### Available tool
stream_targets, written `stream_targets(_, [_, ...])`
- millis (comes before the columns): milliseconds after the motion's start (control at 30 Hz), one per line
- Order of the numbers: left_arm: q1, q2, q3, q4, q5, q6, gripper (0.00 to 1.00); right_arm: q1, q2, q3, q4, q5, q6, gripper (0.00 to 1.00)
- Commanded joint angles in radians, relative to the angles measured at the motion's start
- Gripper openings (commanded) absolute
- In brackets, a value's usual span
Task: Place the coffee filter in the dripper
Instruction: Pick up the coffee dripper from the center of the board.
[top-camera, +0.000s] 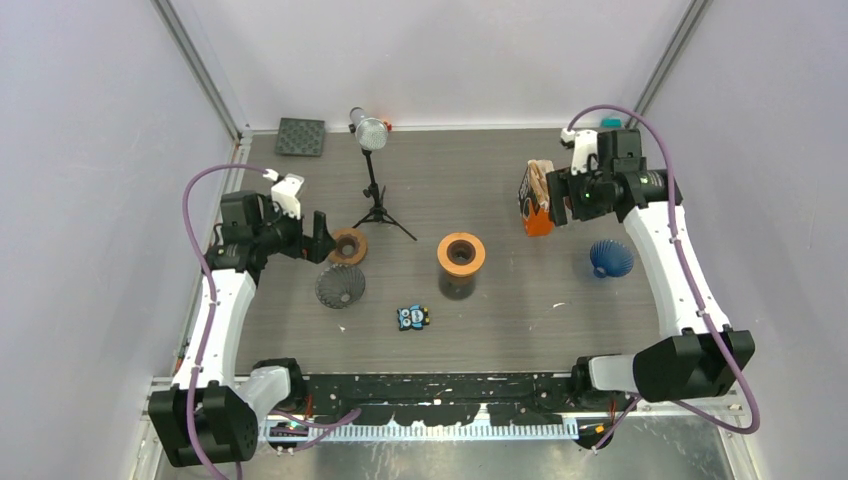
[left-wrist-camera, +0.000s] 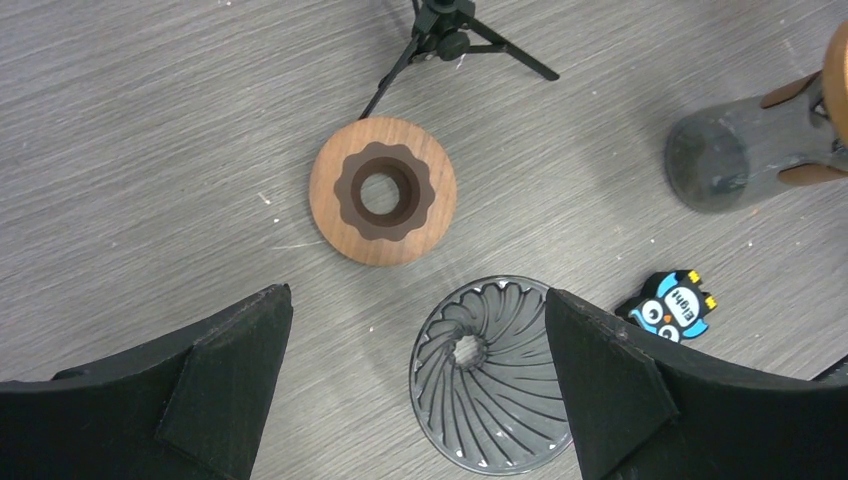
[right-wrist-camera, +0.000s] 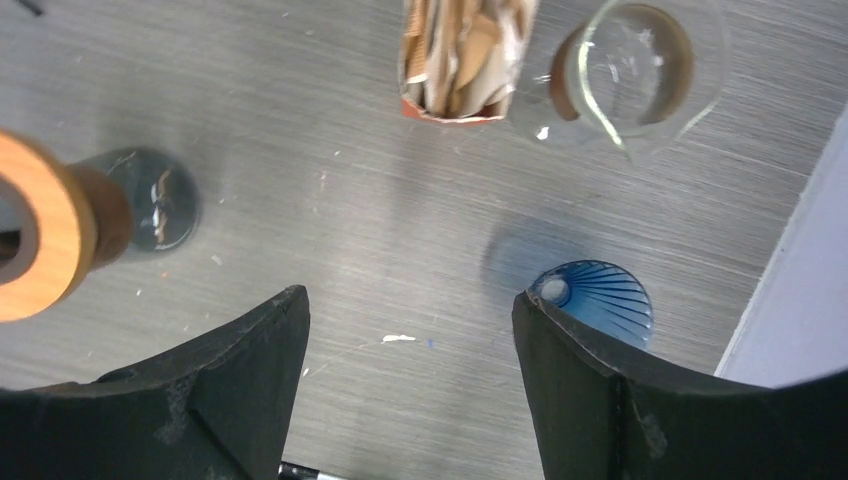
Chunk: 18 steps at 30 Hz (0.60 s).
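The paper coffee filters (top-camera: 540, 183) stand in an orange holder (top-camera: 537, 220) at the right back; they also show in the right wrist view (right-wrist-camera: 465, 50). My right gripper (top-camera: 556, 196) is open and empty, just beside the holder; in its wrist view (right-wrist-camera: 408, 298) it hovers over bare table. A blue dripper (top-camera: 610, 258) (right-wrist-camera: 598, 300) lies at the right. A grey glass dripper (top-camera: 340, 286) (left-wrist-camera: 490, 375) lies at the left. My left gripper (top-camera: 322, 240) (left-wrist-camera: 417, 298) is open and empty above the grey dripper and a brown wooden ring (top-camera: 348, 245) (left-wrist-camera: 382, 190).
An orange wooden ring on a glass stand (top-camera: 461, 257) is mid-table. An owl sticker (top-camera: 412, 317) lies near the front. A microphone on a tripod (top-camera: 372, 135) and a black square pad (top-camera: 301, 137) are at the back. A clear glass carafe (right-wrist-camera: 640, 70) stands beside the holder.
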Motion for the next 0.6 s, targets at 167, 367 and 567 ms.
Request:
stream_targets(167, [0.003, -0.002, 0.087, 0.043, 0.054, -0.066, 1.00, -0.034, 0.003, -0.039, 0.269, 0.084, 0.100, 0.68])
stream_targets(367, [0.003, -0.009, 0.090, 0.061, 0.040, -0.065, 1.00, -0.034, 0.130, 0.005, 0.357, 0.096, 0.121, 0.47])
stream_targets(567, [0.003, -0.015, 0.080, 0.073, 0.027, -0.099, 1.00, -0.034, 0.216, 0.033, 0.383, 0.111, 0.123, 0.37])
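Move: The box of coffee filters stands about 13 cm ahead of my right hand and 1 cm to its left, its middle some 12 cm below. The glass cup is about 12 cm ahead and 6 cm to the right, the blue cone about 1 cm ahead and 12 cm to the right. The dripper, already on the carafe, sits 20 cm to the left and 4 cm back. From my left hand the box lies 16 cm ahead and 43 cm to the right. I carry my empty right hand forward about 8.5 cm to the near end of the filter box, slipping slightly right at first and sinking about 3.5 cm late on. Meanwhile I narrow its fingers to about half their opening and turn the wrist some 10 degrees clockwise, not yet touching the filters. My left hand, wide open, rises about 3 cm above the spare wooden ring. ##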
